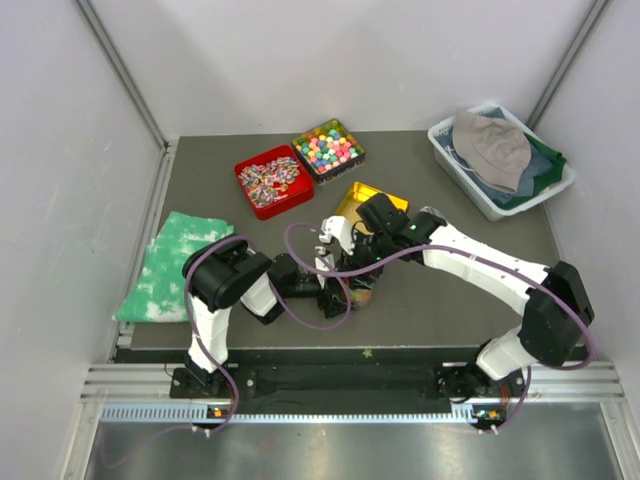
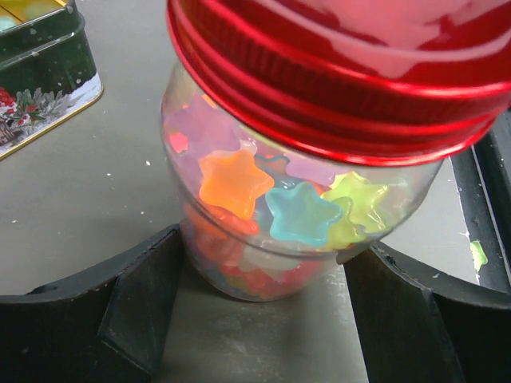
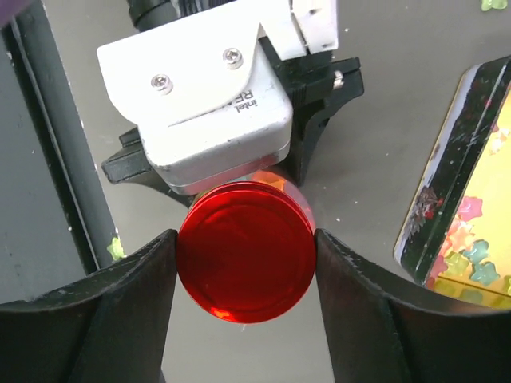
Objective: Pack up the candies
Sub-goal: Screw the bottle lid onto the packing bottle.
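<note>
A clear jar (image 2: pixel 279 215) with a red screw lid (image 3: pixel 244 251) stands on the dark table, full of the candies (image 2: pixel 231 179), glossy star-shaped jelly pieces in orange, blue, yellow and red. My left gripper (image 2: pixel 265 249) is closed round the jar's lower body, with one finger on each side. From above, my right gripper (image 3: pixel 246 239) is opening round the lid, both pads touching its rim. In the top view both grippers meet at the jar (image 1: pixel 358 295), which they mostly hide. More candies (image 3: pixel 477 243) lie in an open tin with a yellow inside (image 1: pixel 352 196).
A red tin of striped wrapped sweets (image 1: pixel 273 180) and a tin of pastel balls (image 1: pixel 327 148) stand at the back. A green cloth (image 1: pixel 175 265) lies left. A white bin (image 1: pixel 455 170) with a hat is back right. A stray green candy (image 2: pixel 477 255) lies beside the jar.
</note>
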Controlling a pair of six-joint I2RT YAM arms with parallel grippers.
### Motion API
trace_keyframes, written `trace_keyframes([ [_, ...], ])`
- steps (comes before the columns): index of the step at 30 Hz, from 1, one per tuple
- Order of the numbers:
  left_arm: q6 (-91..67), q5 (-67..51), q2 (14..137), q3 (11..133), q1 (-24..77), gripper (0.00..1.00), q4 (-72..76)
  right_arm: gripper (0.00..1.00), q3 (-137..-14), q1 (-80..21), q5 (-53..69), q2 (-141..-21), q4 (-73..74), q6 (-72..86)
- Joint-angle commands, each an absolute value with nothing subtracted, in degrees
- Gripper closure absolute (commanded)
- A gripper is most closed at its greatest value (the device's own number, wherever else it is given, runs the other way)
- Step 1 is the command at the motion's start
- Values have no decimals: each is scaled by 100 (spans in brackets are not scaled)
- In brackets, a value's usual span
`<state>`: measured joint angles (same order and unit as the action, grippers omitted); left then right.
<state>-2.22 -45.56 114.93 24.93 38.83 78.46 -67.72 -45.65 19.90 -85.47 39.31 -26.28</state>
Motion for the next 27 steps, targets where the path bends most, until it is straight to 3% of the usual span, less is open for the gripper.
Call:
trace_keyframes([
  [1, -176, -4597, 11575, 2435, 3929, 18, 9738, 28, -6504, -4641, 1731, -8640, 3770, -2548],
  [3, -176, -4614, 11566, 2435, 3929, 18, 9729, 26, -6521, -4641, 1688, -8622, 3806, -2619],
  [8, -167, -4606, 11575, 2435, 3929, 18, 9729, 2, -6565, -4623, 1863, -8526, 4121, -2882],
  [18, -167, -4623, 11584, 2443, 3929, 18, 9729, 1, -6961, -4359, 2540, -8297, 4957, -3682],
  [27, -184, -4658, 11593, 2452, 3937, 18, 9729, 1, -7110, -4254, 1653, -8156, 4966, -4657],
])
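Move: The red bottle lid is already between the right gripper's fingertips, right at its hand point, on the candy bottle, whose middle is about 6 cm below. The yellow tin stands roughly 17 cm ahead of the right hand, 2 cm to its right and 8 cm lower; the red tin is some 26 cm ahead, 17 cm left and 8 cm lower. From the left gripper, low around the bottle, the lid is about 8 cm straight above. Let go of the lid: spread the right fingers wide while the gripper dips about 2.5 cm and slides right and slightly back. Then lift it most of the way back up, still easing right to about 4 cm from the start, turning the wrist some 10 degrees counter-clockwise over the lid. Keep the left gripper still around the bottle's lower part. ##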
